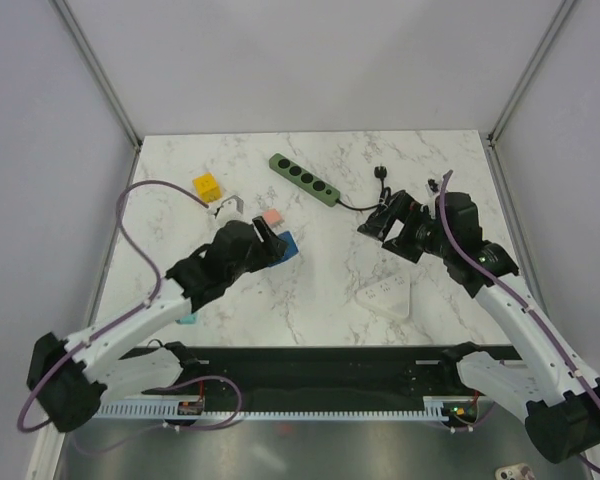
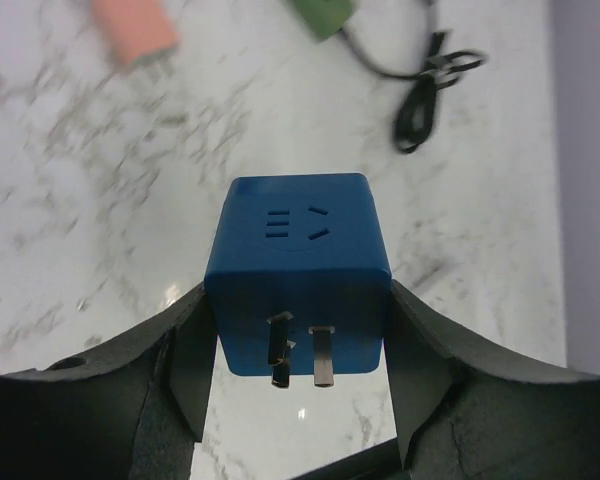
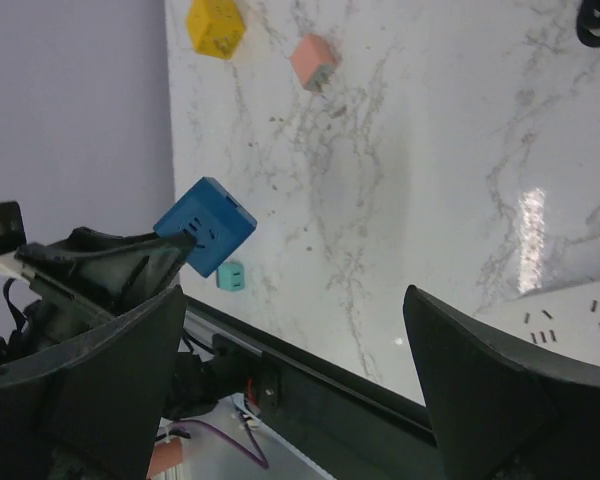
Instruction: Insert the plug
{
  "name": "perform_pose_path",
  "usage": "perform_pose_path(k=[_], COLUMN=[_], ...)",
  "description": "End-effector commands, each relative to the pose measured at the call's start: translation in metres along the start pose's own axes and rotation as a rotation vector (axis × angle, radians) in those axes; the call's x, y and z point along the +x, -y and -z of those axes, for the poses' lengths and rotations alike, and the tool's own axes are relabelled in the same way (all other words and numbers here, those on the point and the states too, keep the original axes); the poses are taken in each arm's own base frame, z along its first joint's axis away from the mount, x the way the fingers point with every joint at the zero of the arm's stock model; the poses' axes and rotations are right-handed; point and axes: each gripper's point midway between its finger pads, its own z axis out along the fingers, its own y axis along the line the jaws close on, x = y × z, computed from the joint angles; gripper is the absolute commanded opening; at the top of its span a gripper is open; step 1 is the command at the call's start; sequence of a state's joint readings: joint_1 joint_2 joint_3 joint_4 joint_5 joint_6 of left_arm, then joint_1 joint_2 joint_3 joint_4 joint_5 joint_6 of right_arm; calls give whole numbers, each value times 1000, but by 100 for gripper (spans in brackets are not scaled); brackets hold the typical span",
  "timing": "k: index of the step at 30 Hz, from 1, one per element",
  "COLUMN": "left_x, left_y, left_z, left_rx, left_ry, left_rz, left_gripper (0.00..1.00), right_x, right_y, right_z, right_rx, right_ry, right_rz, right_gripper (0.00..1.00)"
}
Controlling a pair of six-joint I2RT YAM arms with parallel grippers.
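Note:
A blue cube plug (image 2: 298, 260) sits between my left gripper's (image 2: 298, 365) two fingers, which are shut on its sides, with its metal prongs pointing back at the wrist camera. In the top view the plug (image 1: 285, 245) and left gripper (image 1: 270, 240) are left of the table's middle. The green power strip (image 1: 305, 179) lies at the back centre, its black cable (image 1: 383, 180) trailing right. My right gripper (image 1: 385, 225) hangs open and empty right of centre. From the right wrist the jaws (image 3: 292, 300) stand wide apart, with the blue plug (image 3: 205, 225) far off.
A yellow cube (image 1: 207, 186) and a pink plug (image 1: 272, 217) lie at the back left. A teal plug (image 1: 188, 319) rests near the front left edge. A white socket block (image 1: 385, 297) lies front right, below the right gripper. Grey walls enclose the table.

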State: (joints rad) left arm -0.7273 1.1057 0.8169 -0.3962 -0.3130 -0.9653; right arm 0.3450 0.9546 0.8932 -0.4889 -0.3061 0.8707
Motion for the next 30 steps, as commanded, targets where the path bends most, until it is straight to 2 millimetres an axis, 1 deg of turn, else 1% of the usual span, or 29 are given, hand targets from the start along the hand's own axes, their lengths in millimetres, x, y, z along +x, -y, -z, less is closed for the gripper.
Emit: perform_pose_path(k=[1, 2, 3, 4, 5, 6, 7, 9, 11, 12, 13, 14, 15, 16, 18, 19, 20, 21, 22, 24, 25, 26, 28, 30], left_x=[-86, -78, -80, -83, -79, -76, -76, -74, -74, -73, -69, -64, -62, -59, -59, -56, -51, -47, -37, -30, -27, -22, -18, -18], left_y=[80, 87, 90, 97, 102, 105, 107, 112, 112, 111, 110, 115, 116, 115, 118, 118, 122, 123, 126, 129, 131, 133, 135, 137], left_z=[64, 71, 78, 86, 96, 100, 106, 120, 128, 128, 126, 132, 134, 134, 145, 148, 158, 162, 170, 174, 176, 182, 190, 195], left_rx=[459, 541, 572, 616, 674, 701, 732, 799, 834, 835, 841, 891, 899, 911, 950, 968, 1027, 1059, 1124, 1177, 1200, 1240, 1291, 1310], left_ry=[465, 467, 509, 542, 543, 555, 577, 619, 674, 698, 704, 718, 744, 756, 801, 810, 832, 837, 827, 806, 793, 779, 770, 768], left_rz=[-245, -309, -395, -423, -465, -523, -544, -584, -596, -636, -661, -706, -764, -802, -841, -856, -881, -898, -926, -941, -943, -948, -960, -955], left_gripper=[2, 2, 2, 2, 2, 2, 2, 2, 2, 2, 2, 2, 2, 2, 2, 2, 2, 2, 2, 2, 2, 2, 2, 2], right_x=[-31, -32, -37, -38, -37, -37, -35, -27, -21, -19, -15, -14, -9, -3, 3, 11, 14, 17, 25, 32, 42, 46, 56, 58], right_y=[-65, -73, -83, -87, -93, -98, -97, -99, -100, -103, -106, -112, -117, -118, -120, -122, -122, -125, -127, -134, -135, -137, -137, -144], right_z=[17, 19, 21, 21, 22, 22, 16, 13, 7, 8, 7, 8, 9, 5, 2, 6, 6, 8, 11, 15, 16, 17, 17, 25], right_rx=[-187, -218, -259, -278, -307, -329, -327, -344, -365, -381, -394, -419, -438, -443, -460, -484, -495, -513, -534, -574, -586, -602, -621, -688], right_ry=[69, 69, 84, 80, 62, 54, 27, -33, -61, -70, -86, -91, -125, -164, -213, -255, -267, -278, -308, -331, -366, -377, -415, -425], right_rz=[-59, -68, -74, -89, -85, -76, -79, -93, -140, -151, -152, -131, -110, -98, -65, -48, -38, -21, -7, 20, 29, 39, 26, 37], right_gripper=[98, 98, 98, 98, 98, 98, 98, 98, 98, 98, 98, 98, 98, 98, 98, 98, 98, 98, 98, 98, 98, 98, 98, 98])
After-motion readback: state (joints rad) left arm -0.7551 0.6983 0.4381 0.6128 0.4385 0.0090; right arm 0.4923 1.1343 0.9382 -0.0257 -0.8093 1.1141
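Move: In the left fingers the blue plug adapter is already off the table; the open right gripper it is taken towards is about 20 cm to the left hand's right, level with it and some 7 higher. From the right hand the adapter lies about 20 cm left, 2 ahead and 8 lower. The pink block is 16 cm ahead of the left hand, 2 left, 11 below; the white block lies 6 cm back from the right hand, 5 right, 18 below. Lifting the blue adapter about 16 cm, the left hand keeps its grip, draws back some 9 cm and shifts right, swinging its fingers up and clockwise by about 90 degrees in all until they point rightward. The right hand rises, then travels some 11 cm left and finally back towards the adapter, turning counter-clockwise and levelling, fingers staying wide open. ##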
